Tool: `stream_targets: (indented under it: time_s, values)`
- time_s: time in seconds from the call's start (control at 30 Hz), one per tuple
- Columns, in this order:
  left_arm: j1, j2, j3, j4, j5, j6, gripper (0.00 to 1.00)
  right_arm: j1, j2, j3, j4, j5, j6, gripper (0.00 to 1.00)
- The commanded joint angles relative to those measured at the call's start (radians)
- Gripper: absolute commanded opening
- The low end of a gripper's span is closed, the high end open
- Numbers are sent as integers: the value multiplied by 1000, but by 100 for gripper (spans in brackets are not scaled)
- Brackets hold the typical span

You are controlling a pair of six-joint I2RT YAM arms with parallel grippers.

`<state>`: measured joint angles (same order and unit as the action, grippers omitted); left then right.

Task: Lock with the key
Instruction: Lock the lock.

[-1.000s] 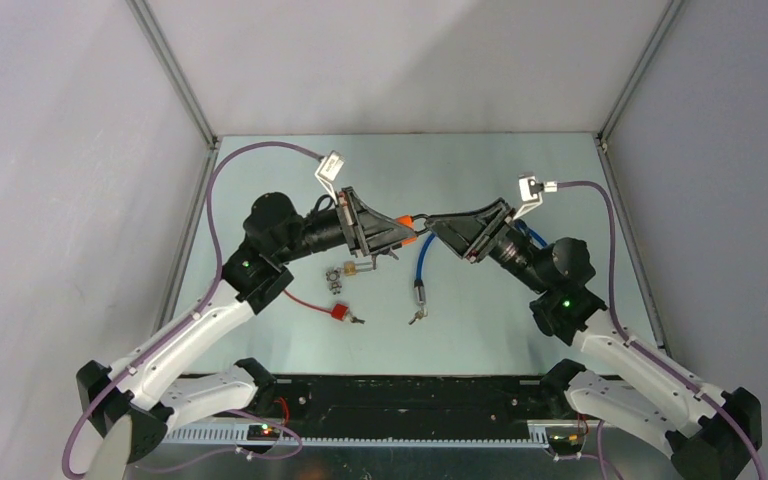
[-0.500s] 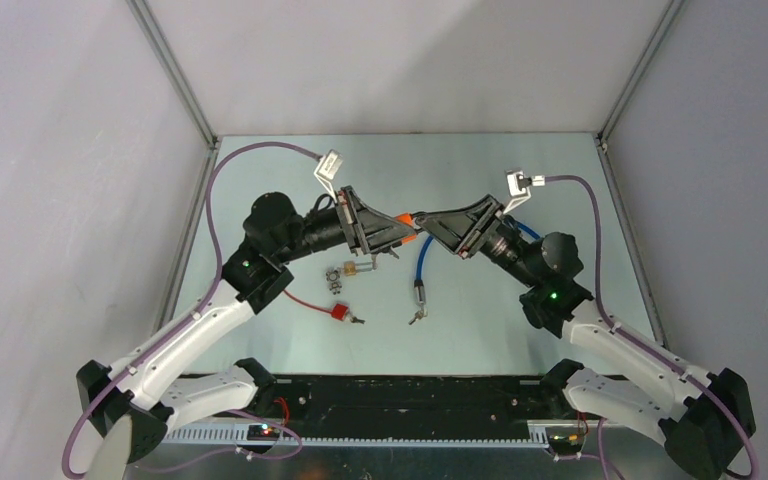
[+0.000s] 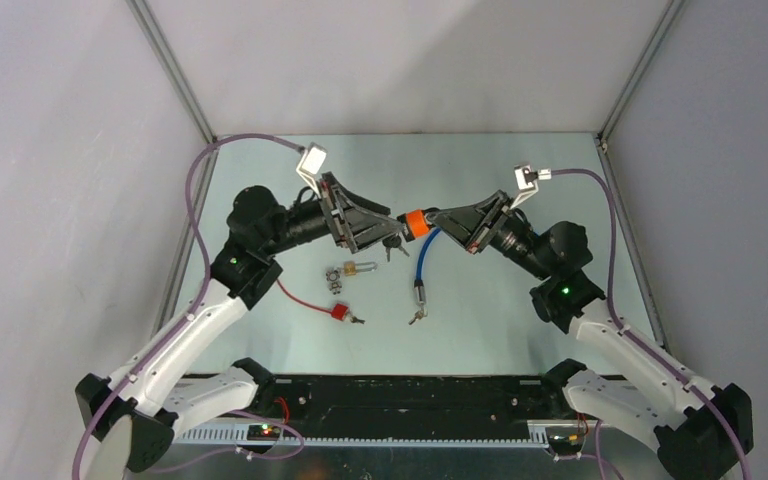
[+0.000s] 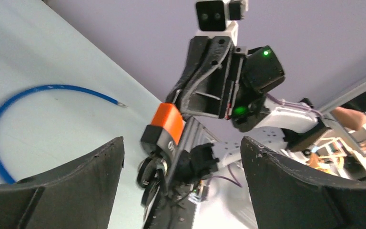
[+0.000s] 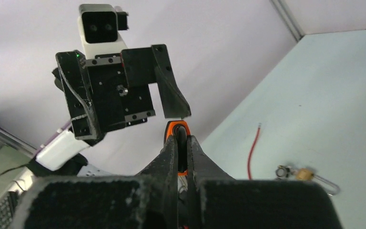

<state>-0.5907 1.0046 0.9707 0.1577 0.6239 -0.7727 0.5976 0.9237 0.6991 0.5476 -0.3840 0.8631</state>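
An orange and black padlock (image 3: 416, 222) hangs in the air above the table's middle, with my right gripper (image 3: 430, 220) shut on it. In the right wrist view the two fingers press together on the padlock (image 5: 177, 125) at the right gripper's (image 5: 181, 139) tips. A bunch of keys (image 3: 395, 244) dangles from the padlock's black lower end, seen as dark rings of keys (image 4: 151, 172) under the padlock (image 4: 167, 123). My left gripper (image 3: 384, 230) is open just left of it, and its fingers (image 4: 100, 167) stand wide apart around the padlock without touching in the left gripper (image 4: 182, 148) view.
On the table lie a small brass padlock (image 3: 358, 268), a red cable (image 3: 305, 299) with a red tag (image 3: 340, 312), and a curved blue cable (image 3: 422, 258) ending in a small metal piece (image 3: 418, 316). Grey walls close in the table on three sides.
My left gripper has opened, let go of the padlock and drawn back to the left. My right gripper has shut on the padlock, and the keys now hang free below it.
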Motion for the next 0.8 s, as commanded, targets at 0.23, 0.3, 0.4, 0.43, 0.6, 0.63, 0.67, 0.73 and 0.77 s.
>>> stream_targets:
  time_s: [0.23,0.3,0.4,0.43,0.6,0.63,0.67,0.73,0.77]
  values:
    - [49,-56,2,-95,300,486,92,-60,-69,205,-183,-297,-319,0]
    - [46,-57,10,-104,330,519,92,-54,-65,223,-214,-321,-362,0]
    - [33,-43,13,-104,384,533,91,-39,-70,240,-263,-332,-421,0]
    - [26,-37,9,-104,392,533,88,-30,-70,245,-274,-332,-443,0]
    - [6,-12,9,-104,398,551,71,-11,-61,255,-268,-335,-468,0]
    - [4,-5,14,-105,418,550,69,-11,-58,258,-266,-334,-468,0]
    - [2,-1,16,-105,440,546,69,-8,-55,260,-264,-335,-469,0]
    - [-2,11,15,-106,443,541,68,-4,-54,261,-257,-331,-470,0]
    - [-6,22,13,-105,441,539,68,-2,-54,261,-252,-329,-472,0]
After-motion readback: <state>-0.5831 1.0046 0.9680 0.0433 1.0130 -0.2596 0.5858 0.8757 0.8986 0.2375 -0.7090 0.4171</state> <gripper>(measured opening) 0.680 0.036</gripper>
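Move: The small bunch of keys hanging from the orange lock lies some 2 cm back, 2 cm to the right and 3 cm below the left hand, whose fingers stand open. The lock's body is level with that hand, about 4 cm to its right. For the right hand, already shut on the shackle, the body lies roughly 3 cm left and 1 cm back and below; the keys hang some 6 cm left, 3 cm back and 3 cm lower. The orange lock is drawn back about 5 cm and slightly up by the right hand, which keeps its shut grip on the shackle and rolls some 30 degrees. The left hand goes back with it and sinks 3–4 cm towards the hanging keys, turning clockwise until its fingers point straight right, then partly closes them around the keys without shutting. ##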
